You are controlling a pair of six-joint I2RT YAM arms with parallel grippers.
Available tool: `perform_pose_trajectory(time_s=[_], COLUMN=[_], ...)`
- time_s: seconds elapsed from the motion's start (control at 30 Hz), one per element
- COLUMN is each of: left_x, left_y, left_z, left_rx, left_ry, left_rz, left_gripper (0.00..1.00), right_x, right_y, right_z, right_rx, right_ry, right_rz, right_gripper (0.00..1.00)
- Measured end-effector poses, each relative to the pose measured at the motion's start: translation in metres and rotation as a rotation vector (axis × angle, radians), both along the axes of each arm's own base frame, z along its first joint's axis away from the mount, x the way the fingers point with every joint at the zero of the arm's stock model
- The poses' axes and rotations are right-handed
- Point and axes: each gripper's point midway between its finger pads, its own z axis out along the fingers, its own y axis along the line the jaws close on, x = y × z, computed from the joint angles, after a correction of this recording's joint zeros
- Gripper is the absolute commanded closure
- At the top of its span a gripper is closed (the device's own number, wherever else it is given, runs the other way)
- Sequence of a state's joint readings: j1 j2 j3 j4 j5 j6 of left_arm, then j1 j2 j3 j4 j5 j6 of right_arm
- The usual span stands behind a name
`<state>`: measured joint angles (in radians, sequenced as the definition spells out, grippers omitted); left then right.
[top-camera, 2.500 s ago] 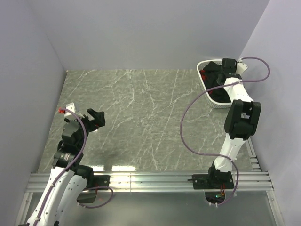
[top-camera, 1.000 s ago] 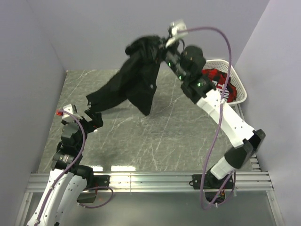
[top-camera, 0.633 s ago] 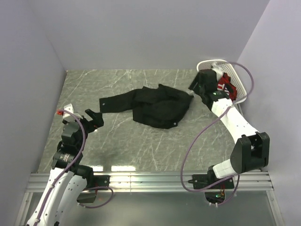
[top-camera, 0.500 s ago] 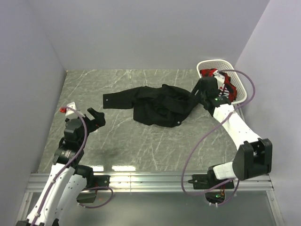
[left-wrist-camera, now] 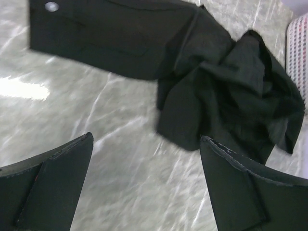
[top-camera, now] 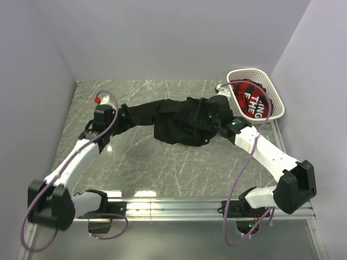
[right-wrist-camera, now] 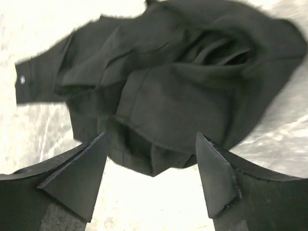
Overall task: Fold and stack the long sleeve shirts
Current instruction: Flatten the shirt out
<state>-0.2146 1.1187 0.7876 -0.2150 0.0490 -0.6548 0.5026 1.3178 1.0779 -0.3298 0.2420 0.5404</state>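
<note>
One long sleeve shirt (top-camera: 181,123), plain black, lies crumpled on the marble table with a sleeve stretched out to the left. My left gripper (top-camera: 123,116) hovers at that sleeve's end. In the left wrist view it (left-wrist-camera: 147,185) is open over bare table, with the shirt (left-wrist-camera: 216,91) just ahead and nothing between its fingers. My right gripper (top-camera: 213,111) stands at the shirt's right side. The right wrist view shows this gripper (right-wrist-camera: 149,180) open and empty, well above the heap of black cloth (right-wrist-camera: 183,91).
A white basket (top-camera: 246,71) stands at the back right, holding a red garment with white lettering (top-camera: 250,100). Its perforated wall (left-wrist-camera: 299,53) shows at the right edge of the left wrist view. Lilac walls close in the table on three sides.
The right arm swung the black shirt out of the basket, laid it on the table and opened its jaws. The left arm has reached forward from the near left to the sleeve end.
</note>
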Motion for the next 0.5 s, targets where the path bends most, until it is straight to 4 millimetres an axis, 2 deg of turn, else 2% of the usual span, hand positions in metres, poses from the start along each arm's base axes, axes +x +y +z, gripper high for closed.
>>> perform_pose_trajectory(time_s=[0.13,0.23,0.4,0.5], left_x=[0.043,0.079,0.139,0.166], left_y=[-0.013,-0.022,-0.038,-0.046], left_z=[-0.008,-0.015,-0.029,-0.039], left_rx=[-0.037,-0.060,-0.086,-0.095], left_ry=[0.049,0.069,0.077,0.077], left_rz=[0.017,0.034,0.037,0.030], left_gripper=[0.01,0.01,0.02,0.06], right_x=[-0.004,0.001,0.022,0.034], right_y=[0.023,0.039,0.071,0.088], right_z=[-0.014,-0.015,0.005,0.013], right_rx=[-0.028,-0.042,-0.029,-0.014], right_ry=[0.026,0.028,-0.012,-0.026], right_rz=[0.055,0.068,0.026,-0.008], right_gripper=[0.19,0.17,0.16,0.16])
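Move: The shirt's outstretched left sleeve lies about 20 cm straight ahead of the left hand and some 17 cm below it. The rumpled shirt body lies roughly 16 cm ahead of that hand and 22 cm to its right. For the right hand, the body's middle is some 13 cm ahead, 4 cm left and 20 cm down, the sleeve about 19 cm ahead and 26 cm left, the basket with the red shirt 30 cm ahead and 27 cm right. Towards the black shirt's left sleeve, near where it joins the body, the left hand reaches quickly forward, about 17 cm, drifting a little right and sinking slightly, fingers wide open. Above the shirt body the empty right hand sweeps some 9 cm left, dipping slightly before it rises again and edges forward, its fingers staying open. ##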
